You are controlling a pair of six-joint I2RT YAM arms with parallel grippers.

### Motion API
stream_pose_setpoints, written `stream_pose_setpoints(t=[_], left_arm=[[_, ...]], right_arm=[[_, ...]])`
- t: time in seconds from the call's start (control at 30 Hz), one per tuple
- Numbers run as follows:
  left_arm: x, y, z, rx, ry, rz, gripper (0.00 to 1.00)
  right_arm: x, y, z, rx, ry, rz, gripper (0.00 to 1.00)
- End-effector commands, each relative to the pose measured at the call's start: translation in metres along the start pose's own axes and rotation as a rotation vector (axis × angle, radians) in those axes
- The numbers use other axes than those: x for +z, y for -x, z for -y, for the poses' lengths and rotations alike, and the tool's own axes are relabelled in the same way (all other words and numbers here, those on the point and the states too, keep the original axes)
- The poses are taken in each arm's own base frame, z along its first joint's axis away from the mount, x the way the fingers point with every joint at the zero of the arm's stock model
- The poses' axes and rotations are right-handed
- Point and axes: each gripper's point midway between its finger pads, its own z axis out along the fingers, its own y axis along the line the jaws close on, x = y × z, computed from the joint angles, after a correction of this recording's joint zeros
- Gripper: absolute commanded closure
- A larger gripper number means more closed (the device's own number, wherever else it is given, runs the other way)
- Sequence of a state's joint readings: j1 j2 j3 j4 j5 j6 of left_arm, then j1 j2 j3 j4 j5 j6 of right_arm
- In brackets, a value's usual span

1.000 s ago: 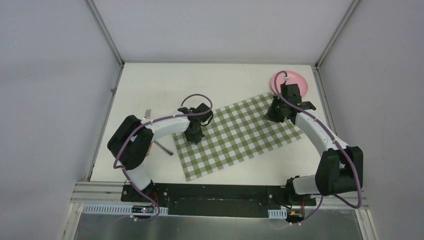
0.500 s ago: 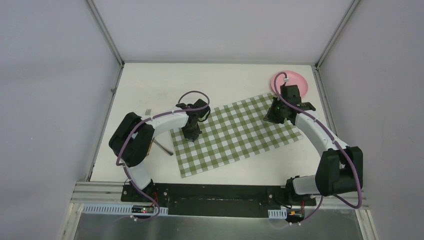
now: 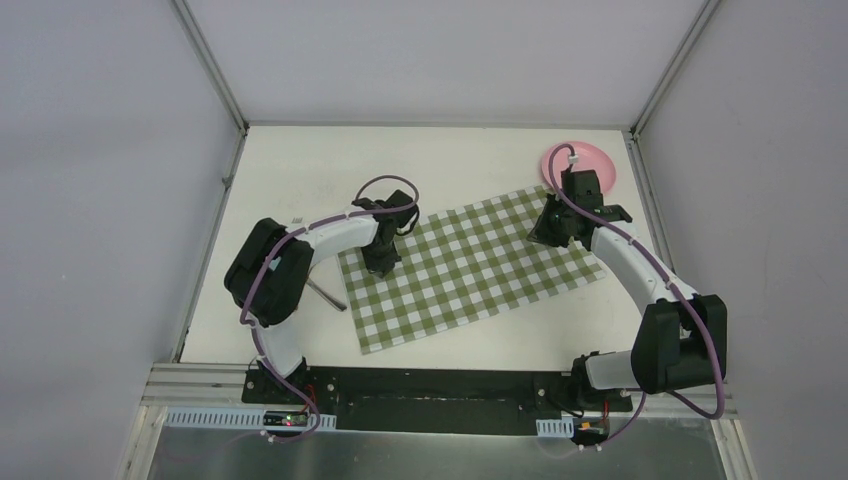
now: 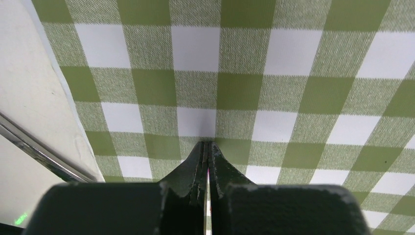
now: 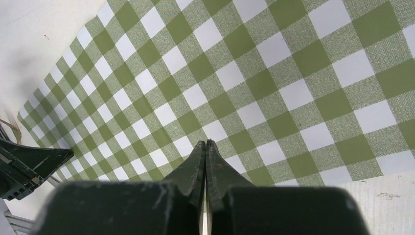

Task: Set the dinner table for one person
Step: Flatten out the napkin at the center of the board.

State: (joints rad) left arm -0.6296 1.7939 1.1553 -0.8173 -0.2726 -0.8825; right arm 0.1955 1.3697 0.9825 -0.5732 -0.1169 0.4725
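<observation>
A green-and-white checked cloth (image 3: 470,265) lies flat and slanted on the white dinner table (image 3: 320,160). My left gripper (image 3: 381,265) stands on the cloth's left part. In the left wrist view it (image 4: 206,143) is shut, its tip down on the checked weave (image 4: 293,98), with no fold of cloth seen between the jaws. My right gripper (image 3: 552,232) hovers above the cloth's far right part. It (image 5: 207,142) is also shut, tip clear of the cloth (image 5: 244,73). A pink plate (image 3: 590,160) sits just beyond the right gripper at the table's far right corner.
A metal utensil (image 3: 325,293) lies on the table left of the cloth, partly hidden under the left arm; its handle (image 4: 39,152) shows beside the cloth's edge. Aluminium rails and grey walls close the table on three sides. The left arm's gripper (image 5: 29,166) shows across the cloth.
The left gripper has moved a little left and away from the bases, and the cloth's left end has shifted with it. The right gripper has hardly moved.
</observation>
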Motion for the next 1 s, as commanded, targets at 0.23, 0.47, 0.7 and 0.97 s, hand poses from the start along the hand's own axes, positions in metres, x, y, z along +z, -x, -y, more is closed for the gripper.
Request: stream_pose_setpoints(t=[0.23,0.47,0.7,0.97], left_arm=[[0.012,0.037,-0.019,0.0,0.086,0.076,1.0],[0.007,0.043,-0.014,-0.003,0.066,0.076,1.0],[0.002,0.045,-0.013,-0.007,0.05,0.081,1.0],[-0.006,0.049,-0.008,-0.015,0.02,0.09,1.0]], right_arm=[[0.032,0.004,0.006,0.0,-0.031,0.019,1.0],[0.066,-0.008,0.033,0.044,-0.148,-0.011,1.0],[0.065,-0.034,0.062,0.118,-0.242,-0.007,1.0],[0.054,-0.047,0.078,0.202,-0.278,0.055,1.0]])
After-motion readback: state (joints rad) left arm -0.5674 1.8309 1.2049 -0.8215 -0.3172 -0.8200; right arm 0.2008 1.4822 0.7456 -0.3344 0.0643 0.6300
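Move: Below the right hand by about 9 cm is the right part of the napkin, whose middle lies some 12 cm left and 2 cm back of that hand; the pink plate is roughly 21 cm ahead and 12 cm right. The left hand is already down on the cloth, with the napkin's middle about 18 cm right and level with it, the napkin's far left corner some 5 cm ahead and 9 cm left, and the knife 11 cm left and 6 cm back. Dropping some 9 cm, the shut right fingers come down onto the right part of the napkin, then slide a little right and back over it while the hand turns about 10 degrees clockwise. The left hand, fingertips still on the cloth, sweeps about 3 cm forward and left towards the far left corner, then holds there. ##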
